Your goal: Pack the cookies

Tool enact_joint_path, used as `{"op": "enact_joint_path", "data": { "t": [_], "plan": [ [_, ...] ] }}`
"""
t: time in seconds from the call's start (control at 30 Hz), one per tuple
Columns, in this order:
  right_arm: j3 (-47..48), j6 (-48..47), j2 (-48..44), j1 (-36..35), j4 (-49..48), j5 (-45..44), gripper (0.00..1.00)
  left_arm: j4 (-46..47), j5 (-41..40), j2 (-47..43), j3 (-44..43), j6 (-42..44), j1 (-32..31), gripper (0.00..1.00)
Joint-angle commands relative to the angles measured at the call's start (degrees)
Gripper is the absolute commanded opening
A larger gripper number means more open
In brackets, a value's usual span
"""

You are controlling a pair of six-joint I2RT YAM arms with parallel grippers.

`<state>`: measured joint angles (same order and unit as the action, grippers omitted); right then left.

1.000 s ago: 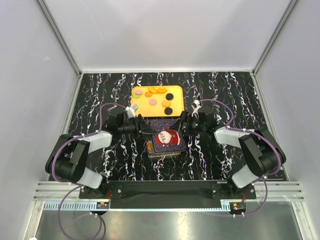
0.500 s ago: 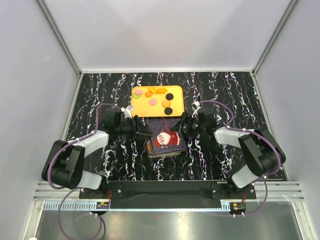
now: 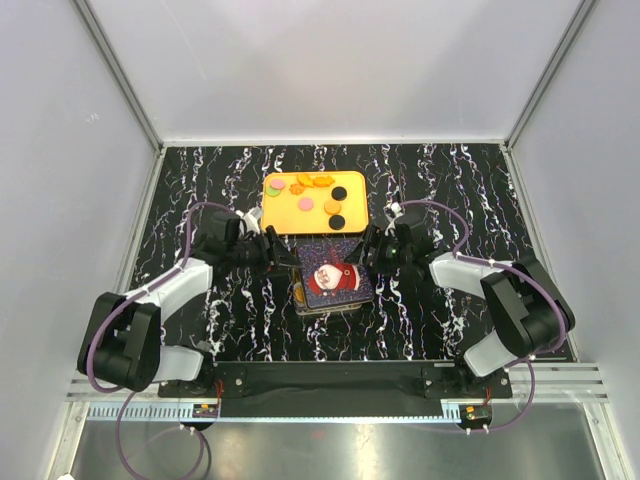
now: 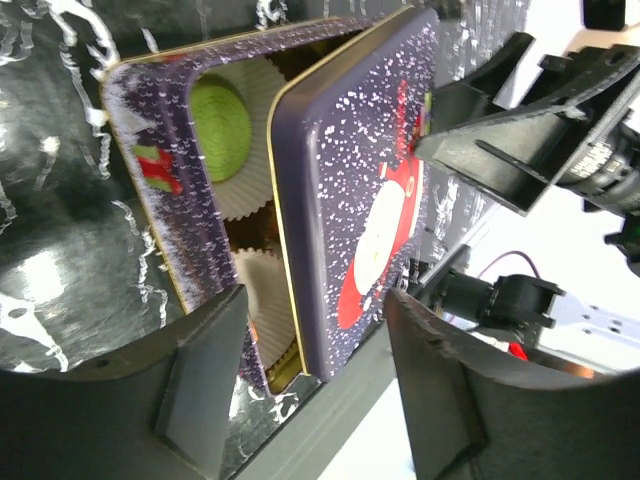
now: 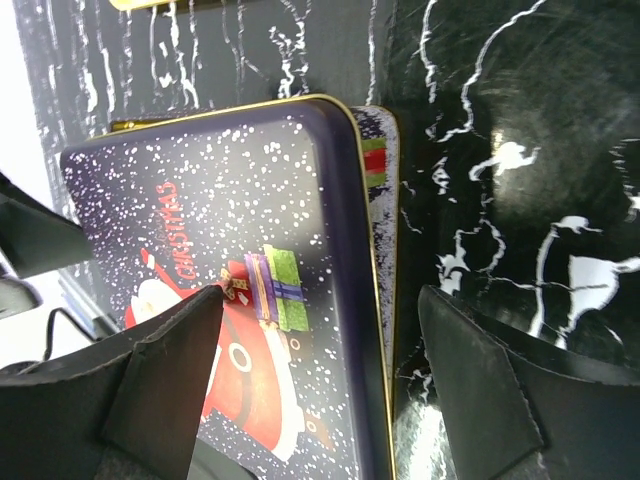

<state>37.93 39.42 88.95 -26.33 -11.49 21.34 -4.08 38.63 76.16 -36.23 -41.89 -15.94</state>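
Note:
The cookies (image 3: 318,181) lie on the orange tray (image 3: 284,212): orange, pink, green and black rounds. In front of the tray stands a dark blue Christmas tin (image 4: 160,170) with white paper cups inside, one holding a green cookie (image 4: 222,128). Its Santa lid (image 3: 333,277) lies askew on top, leaving the left side uncovered. My left gripper (image 4: 315,395) is open just left of the tin, jaws apart from it. My right gripper (image 5: 320,385) is open, one finger over the lid (image 5: 230,260), the other over the table, straddling the lid's right edge.
The black marbled table (image 3: 450,190) is walled by white panels on three sides. The orange tray sits directly behind the tin, close to both grippers. The arm bases and a metal rail (image 3: 330,380) run along the near edge.
My left gripper has drawn back leftward from the tin and its jaws have widened. The right gripper's jaws have narrowed slightly. The lid has stayed in place.

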Motion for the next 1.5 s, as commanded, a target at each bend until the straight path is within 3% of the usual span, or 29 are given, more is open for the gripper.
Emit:
{"op": "enact_joint_path", "data": {
  "t": [0.0,0.13,0.37,0.9,1.47],
  "plan": [
    [3.0,-1.9,-2.7,-1.1,3.7,-4.0,0.86,-5.4,-5.8,-2.2,-2.9,3.4,0.3,0.71],
    [5.0,-2.8,-3.0,-2.5,6.9,-5.6,0.85,-4.2,-7.7,-3.4,-0.9,2.8,-0.2,0.82],
    [7.5,-2.9,-1.9,-4.4,9.6,-8.3,0.85,2.6,-8.2,-3.0,1.7,0.6,-4.2,0.88],
    [12.6,-3.5,-0.5,-7.2,17.8,-13.1,0.84,6.9,-11.1,0.9,1.7,-2.2,-11.5,0.89],
    [14.4,-4.3,2.6,-10.1,18.1,-14.0,0.83,9.7,-12.0,2.1,2.1,-5.4,-14.6,0.86]
  ]
}}
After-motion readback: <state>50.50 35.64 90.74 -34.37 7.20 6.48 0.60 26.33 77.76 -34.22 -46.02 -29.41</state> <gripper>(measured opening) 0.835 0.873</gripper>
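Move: The lid with the Santa lies tilted on the cookie box, its left side raised so that the box gapes there. Its middle is about 9 cm to the right of the left hand, 3 cm back and 3 cm below; the box's middle is 8 cm right, 4 cm back and 7 cm below. The orange tray stands some 12 cm ahead and 5 cm right. From the right hand the lid's middle is about 4 cm left, 3 cm back and 2 cm below. At the lid's raised left side the left hand first opens its fingers wider and eases a centimetre left, then travels about 5 cm right, some 2.5 cm back and 2 cm down in over the lid's left edge. The right hand, still open about the lid's right part, shifts roughly 1 cm left and tips its fingers 15 degrees steeper, bringing the outer finger up to the lid's right edge. ##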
